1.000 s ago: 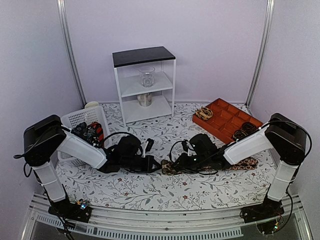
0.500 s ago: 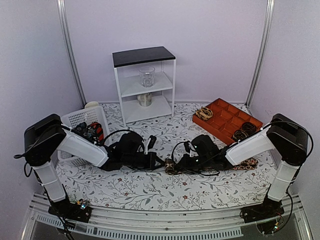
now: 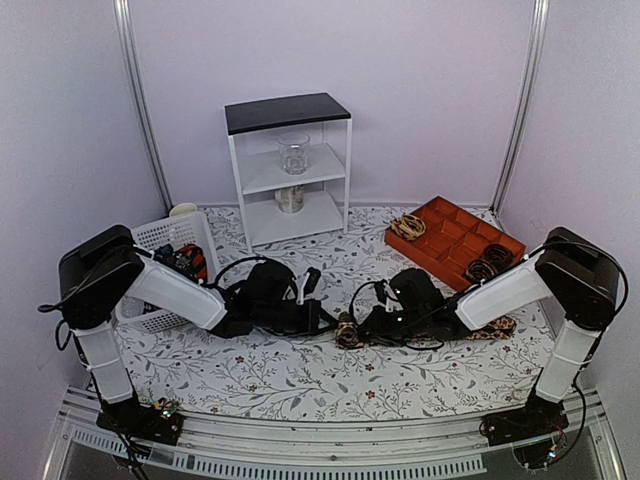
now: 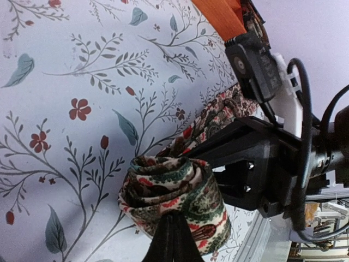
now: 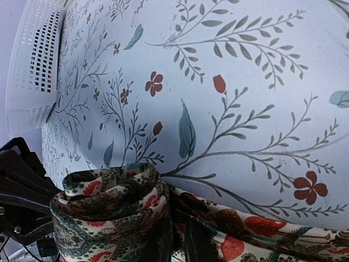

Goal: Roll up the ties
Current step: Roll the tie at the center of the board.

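Observation:
One of the ties lies mid-table, brown with red and green print, its end wound into a small roll (image 3: 347,331) (image 4: 174,191) (image 5: 109,218). Its loose tail (image 3: 497,328) (image 5: 262,229) runs off to the right under the right arm. My left gripper (image 3: 322,320) (image 4: 172,218) is shut, its black fingers pressed together into the left side of the roll. My right gripper (image 3: 368,325) (image 5: 180,232) pinches the tie's strip right beside the roll, with fabric between its nearly closed fingers. The roll sits between the two grippers, just above the cloth.
An orange compartment tray (image 3: 440,212) at the back right holds rolled ties (image 3: 407,226) (image 3: 487,266). A white basket (image 3: 150,238) with more ties stands at the left. A white shelf (image 3: 290,180) at the back carries a glass jar (image 3: 294,153) and a can (image 3: 290,198).
Both grippers and the roll have shifted a little to the right. The right jaws have narrowed onto the tie. The roll looks tighter.

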`<state>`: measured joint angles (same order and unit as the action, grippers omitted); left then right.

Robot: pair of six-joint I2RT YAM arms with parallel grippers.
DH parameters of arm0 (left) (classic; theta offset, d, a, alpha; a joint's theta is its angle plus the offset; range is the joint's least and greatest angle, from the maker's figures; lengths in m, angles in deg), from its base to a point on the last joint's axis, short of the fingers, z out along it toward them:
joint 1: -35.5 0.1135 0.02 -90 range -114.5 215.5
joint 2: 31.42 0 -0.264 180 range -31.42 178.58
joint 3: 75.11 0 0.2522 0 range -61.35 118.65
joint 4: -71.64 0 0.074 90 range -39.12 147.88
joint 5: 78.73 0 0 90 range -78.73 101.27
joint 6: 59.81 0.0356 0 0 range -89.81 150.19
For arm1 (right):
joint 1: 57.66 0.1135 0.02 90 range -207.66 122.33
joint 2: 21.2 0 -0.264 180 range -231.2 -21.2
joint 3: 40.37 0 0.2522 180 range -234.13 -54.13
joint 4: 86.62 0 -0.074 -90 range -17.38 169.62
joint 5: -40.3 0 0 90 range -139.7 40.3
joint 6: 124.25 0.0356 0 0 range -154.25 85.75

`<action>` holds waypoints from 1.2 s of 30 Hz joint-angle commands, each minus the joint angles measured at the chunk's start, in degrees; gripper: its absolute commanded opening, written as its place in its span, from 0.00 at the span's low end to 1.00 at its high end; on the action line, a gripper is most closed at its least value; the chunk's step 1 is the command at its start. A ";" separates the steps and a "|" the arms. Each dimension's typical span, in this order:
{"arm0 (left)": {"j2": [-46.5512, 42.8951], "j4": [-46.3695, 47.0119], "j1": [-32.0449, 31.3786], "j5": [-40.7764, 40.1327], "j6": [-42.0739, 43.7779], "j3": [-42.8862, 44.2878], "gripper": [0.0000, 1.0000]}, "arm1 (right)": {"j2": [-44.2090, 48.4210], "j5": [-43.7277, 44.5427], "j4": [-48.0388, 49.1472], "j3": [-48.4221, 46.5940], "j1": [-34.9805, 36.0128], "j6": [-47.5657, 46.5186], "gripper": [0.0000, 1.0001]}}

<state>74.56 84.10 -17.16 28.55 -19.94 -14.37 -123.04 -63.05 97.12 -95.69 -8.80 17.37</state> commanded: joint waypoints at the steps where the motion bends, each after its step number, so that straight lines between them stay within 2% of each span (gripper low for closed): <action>1: 1.06 -0.14 -0.64 -0.06 -0.50 2.31 0.00 | 2.38 -1.18 2.30 1.29 -0.51 -0.11 0.11; 7: 2.35 -0.55 -1.25 -0.36 -0.82 4.23 0.00 | 2.93 -0.92 3.16 2.52 -0.71 0.24 0.11; 17: 5.32 -1.72 -2.33 -0.01 -0.73 8.82 0.00 | 7.47 2.71 3.16 5.58 -1.49 0.31 0.20; 25: 8.65 -2.97 -3.28 0.16 -0.06 12.12 0.00 | 13.38 8.09 -1.31 8.76 -2.97 1.73 0.32; 29: 9.91 -3.07 -3.86 0.21 -0.07 13.79 0.00 | 16.99 8.27 -3.34 9.46 -3.76 1.78 0.40; 36: 11.76 -2.91 -4.22 0.61 -0.08 16.12 0.00 | 19.76 5.43 -1.05 10.09 -3.77 1.08 0.45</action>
<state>85.09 81.91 -20.83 28.64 -20.68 -0.30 -105.17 -56.27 95.04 -86.62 -12.37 18.83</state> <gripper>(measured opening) 0.002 0.439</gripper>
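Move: The tie's rolled end sits right against the left fingertips, its middle about 3 cm to their right, 1 cm back and 2 cm below. From the right hand, the roll is about 3 cm to its left, level ahead and in height. The unrolled strip has its middle some 14 cm to the right hand's right, straight across and 2 cm lower; the red box is roughly 20 cm ahead and 17 cm right of that hand. Shut left fingertips, still against the rolled end of the tie, keep working it towards the unrolled strip, going right about 6.5 cm in two shallow up-and-down strokes. The right hand comes clear of the tie beside the roll: after a short wait it goes right some 5 cm, then rises about as far, opening its fingers to nearly half and turning about 10 degrees clockwise. ##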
